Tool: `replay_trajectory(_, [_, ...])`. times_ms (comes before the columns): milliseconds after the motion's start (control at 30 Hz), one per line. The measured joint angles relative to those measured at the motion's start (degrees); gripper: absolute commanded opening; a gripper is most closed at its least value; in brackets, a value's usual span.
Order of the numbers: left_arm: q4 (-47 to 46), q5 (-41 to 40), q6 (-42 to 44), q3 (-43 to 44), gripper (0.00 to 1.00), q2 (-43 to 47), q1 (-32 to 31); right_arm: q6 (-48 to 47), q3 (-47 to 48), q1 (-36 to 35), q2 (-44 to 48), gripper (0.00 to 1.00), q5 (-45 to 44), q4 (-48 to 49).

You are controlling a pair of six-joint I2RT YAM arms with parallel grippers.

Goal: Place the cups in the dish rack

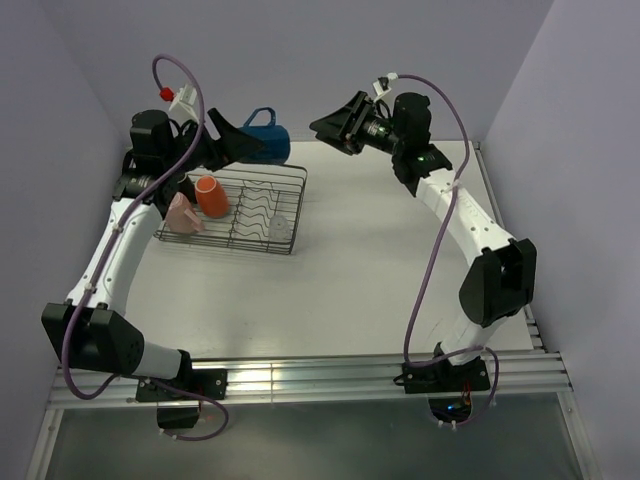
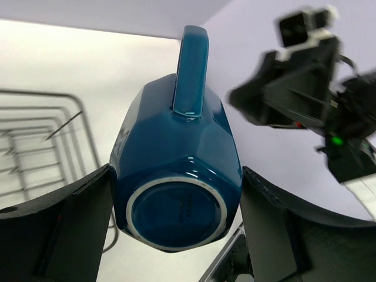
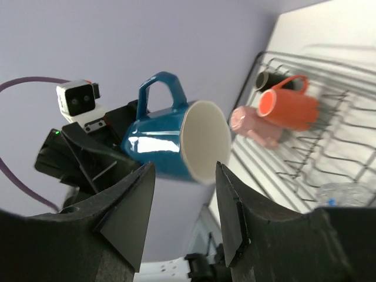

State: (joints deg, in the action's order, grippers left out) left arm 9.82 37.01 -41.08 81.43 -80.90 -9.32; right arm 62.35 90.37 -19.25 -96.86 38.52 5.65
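A blue cup [image 1: 268, 136] hangs in the air on its side over the far edge of the dish rack [image 1: 250, 246], handle up. My left gripper [image 1: 247, 143] is shut on it, fingers [image 2: 88, 223] pressed to both flanks, base toward the wrist camera. My right gripper [image 1: 322, 125] floats open just right of the cup's mouth [image 3: 205, 141], apart from it, with nothing between its jaws. An orange cup [image 1: 211, 196] and a pink cup [image 1: 183, 213] lie in the rack's left end. A clear glass tumbler [image 1: 281, 227] sits at its right end. A dark brown cup [image 3: 264, 78] shows behind the orange one.
The wire rack with its upright dividers [image 1: 250, 205] stands at the table's back left, close to the left wall. White tabletop [image 1: 380, 250] stretches to its right and front. A purple wall rises right behind both grippers.
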Motion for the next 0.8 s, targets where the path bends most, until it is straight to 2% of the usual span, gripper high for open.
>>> replay_trajectory(200, [12.15, -6.99, 4.28, 3.13, 0.00, 0.17, 3.28, -7.69, -0.42, 0.00, 4.11, 0.54, -7.61, -7.54])
replay_trajectory(433, [26.16, -13.27, 13.88, 11.58, 0.00, -1.11, 3.78, -15.58, -3.17, 0.00, 8.33, 0.53, -14.88, -14.36])
replay_trajectory(633, [32.54, -21.75, 19.82, 14.60, 0.00, -3.28, 4.39, -20.22, -4.98, 0.00, 9.79, 0.53, -18.12, -17.73])
replay_trajectory(800, [35.67, -25.35, 23.06, 15.08, 0.00, -6.08, 4.63, -22.64, -9.16, 0.00, 12.94, 0.53, -20.31, -18.47])
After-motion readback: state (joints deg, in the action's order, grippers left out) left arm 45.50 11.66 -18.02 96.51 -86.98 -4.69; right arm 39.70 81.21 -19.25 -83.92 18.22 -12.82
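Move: Below and to the left of the left hand, which already holds the blue cup across its body, lies the dish rack, its middle about 8 cm ahead, 13 cm left and 33 cm down. In it stand the orange cup, some 10 cm ahead and 18 cm left of that hand, and the pink cup, 4 cm ahead and 25 cm left. From the right hand the rack is about 5 cm ahead, 26 cm left and 34 cm down. Carrying the blue cup left over the dish rack, the left hand travels about 11 cm left and sinks some 7 cm, steadily tipping its fingers down by roughly 30 degrees and swinging them round to point more forward, grip kept. The right hand, already clear of the cup and half open, backs away right and down, its fingertips tipping lower. ##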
